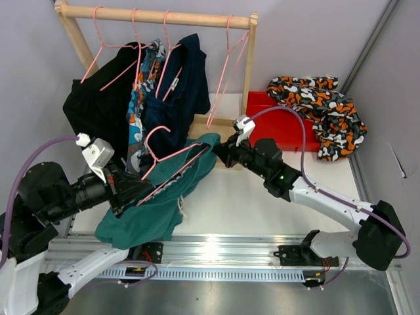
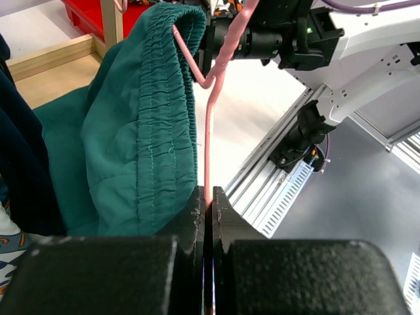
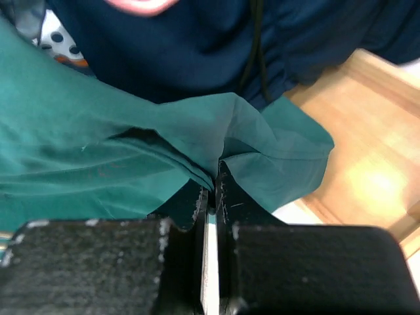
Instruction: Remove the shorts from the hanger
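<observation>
The teal green shorts [image 1: 151, 210] hang on a pink hanger [image 1: 172, 156] that is off the rail, well above the table. My left gripper [image 2: 209, 197] is shut on the hanger's wire [image 2: 209, 144], and the elastic waistband [image 2: 131, 144] drapes to the left of it. My right gripper [image 3: 215, 174] is shut on a fold of the teal shorts [image 3: 131, 151] at their far corner [image 1: 210, 141]. On the rail hang the black shorts [image 1: 98, 105], the blue-orange-white patterned shorts [image 1: 139, 111] and the navy shorts [image 1: 187, 85].
The wooden rack [image 1: 157, 14] stands at the back with an empty pink hanger [image 1: 226, 72] at its right end. Black-orange-white patterned shorts [image 1: 321, 108] lie at the back right, partly on a red tray [image 1: 275, 125]. The rack's wooden base [image 3: 367, 151] lies just beyond the right gripper.
</observation>
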Robot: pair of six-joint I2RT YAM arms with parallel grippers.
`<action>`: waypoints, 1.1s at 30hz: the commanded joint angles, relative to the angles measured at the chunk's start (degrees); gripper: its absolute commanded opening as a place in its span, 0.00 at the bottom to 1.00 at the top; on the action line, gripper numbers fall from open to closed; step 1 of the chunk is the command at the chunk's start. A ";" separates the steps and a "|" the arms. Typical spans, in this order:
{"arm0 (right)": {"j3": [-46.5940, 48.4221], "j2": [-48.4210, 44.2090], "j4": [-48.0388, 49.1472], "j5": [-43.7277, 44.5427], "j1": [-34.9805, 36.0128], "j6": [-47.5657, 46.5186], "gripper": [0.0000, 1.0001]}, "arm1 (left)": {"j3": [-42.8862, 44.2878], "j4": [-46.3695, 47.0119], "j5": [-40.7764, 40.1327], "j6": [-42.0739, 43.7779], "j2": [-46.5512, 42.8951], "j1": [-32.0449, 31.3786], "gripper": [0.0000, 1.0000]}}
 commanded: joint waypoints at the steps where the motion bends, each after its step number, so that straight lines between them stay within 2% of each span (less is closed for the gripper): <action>1: 3.55 -2.30 3.95 3.04 -0.72 -1.70 0.00 | -0.44 3.91 0.36 -1.42 -0.57 -0.59 0.00; 6: 3.29 -7.05 1.24 3.66 -7.39 -0.39 0.00 | -1.93 3.82 0.18 -1.33 -0.31 -0.59 0.00; 9: 3.29 -8.37 -0.61 2.70 -16.34 2.51 0.00 | -2.98 4.00 1.41 -1.24 -0.31 -0.59 0.00; 13: 3.20 -8.11 -2.99 2.95 -23.82 7.34 0.00 | -4.22 4.79 3.61 -1.59 -0.66 -0.59 0.00; 20: 0.30 -6.79 -2.64 1.65 -24.73 10.34 0.00 | -3.78 5.67 4.67 -2.21 -0.57 -0.59 0.00; 22: -1.45 -7.67 -2.20 -0.56 -22.37 10.35 0.00 | -3.86 6.11 3.44 -2.29 -0.31 -0.59 0.00; 25: -2.34 -10.56 -3.17 1.01 -9.03 2.98 0.00 | -4.30 9.25 -1.73 -3.08 -0.22 -0.59 0.00; 26: -2.34 -11.53 -4.30 3.81 -0.55 1.04 0.00 | -5.35 10.23 -3.14 -3.43 -0.13 -0.59 0.00; 27: -2.34 -11.97 -4.83 5.40 3.01 -0.19 0.00 | -5.80 11.46 -6.81 -3.70 -0.05 -0.59 0.00; 29: -2.16 -12.85 -5.36 7.69 8.39 -1.26 0.00 | -7.89 15.05 -10.96 -4.84 0.48 -0.59 0.00; 30: -1.99 -14.08 -6.06 9.18 11.63 -1.26 0.00 | -9.48 15.94 -15.68 -5.45 0.66 -0.59 0.00; 33: 0.55 -17.85 -9.22 14.80 14.29 -2.75 0.00 | -13.08 15.87 -22.29 -5.72 2.32 -0.59 0.00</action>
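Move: The green shorts are pinched in the right hand at their far right corner. The middle of the hanger they hang on, which the left hand grips, lies about 15 cm left of the right hand, 6 cm back and slightly above. From there the navy shorts hang some 13 cm left and 15 cm ahead, about level. The red box sits 30 cm right, 20 cm ahead, 20 cm below. From the left hand, the green shorts' middle is about 10 cm right, 5 cm ahead, 12 cm below. Right hand tugs its pinched shorts 15 cm right-forward, then swings back-left; left carries the hanger 5 cm forward. ##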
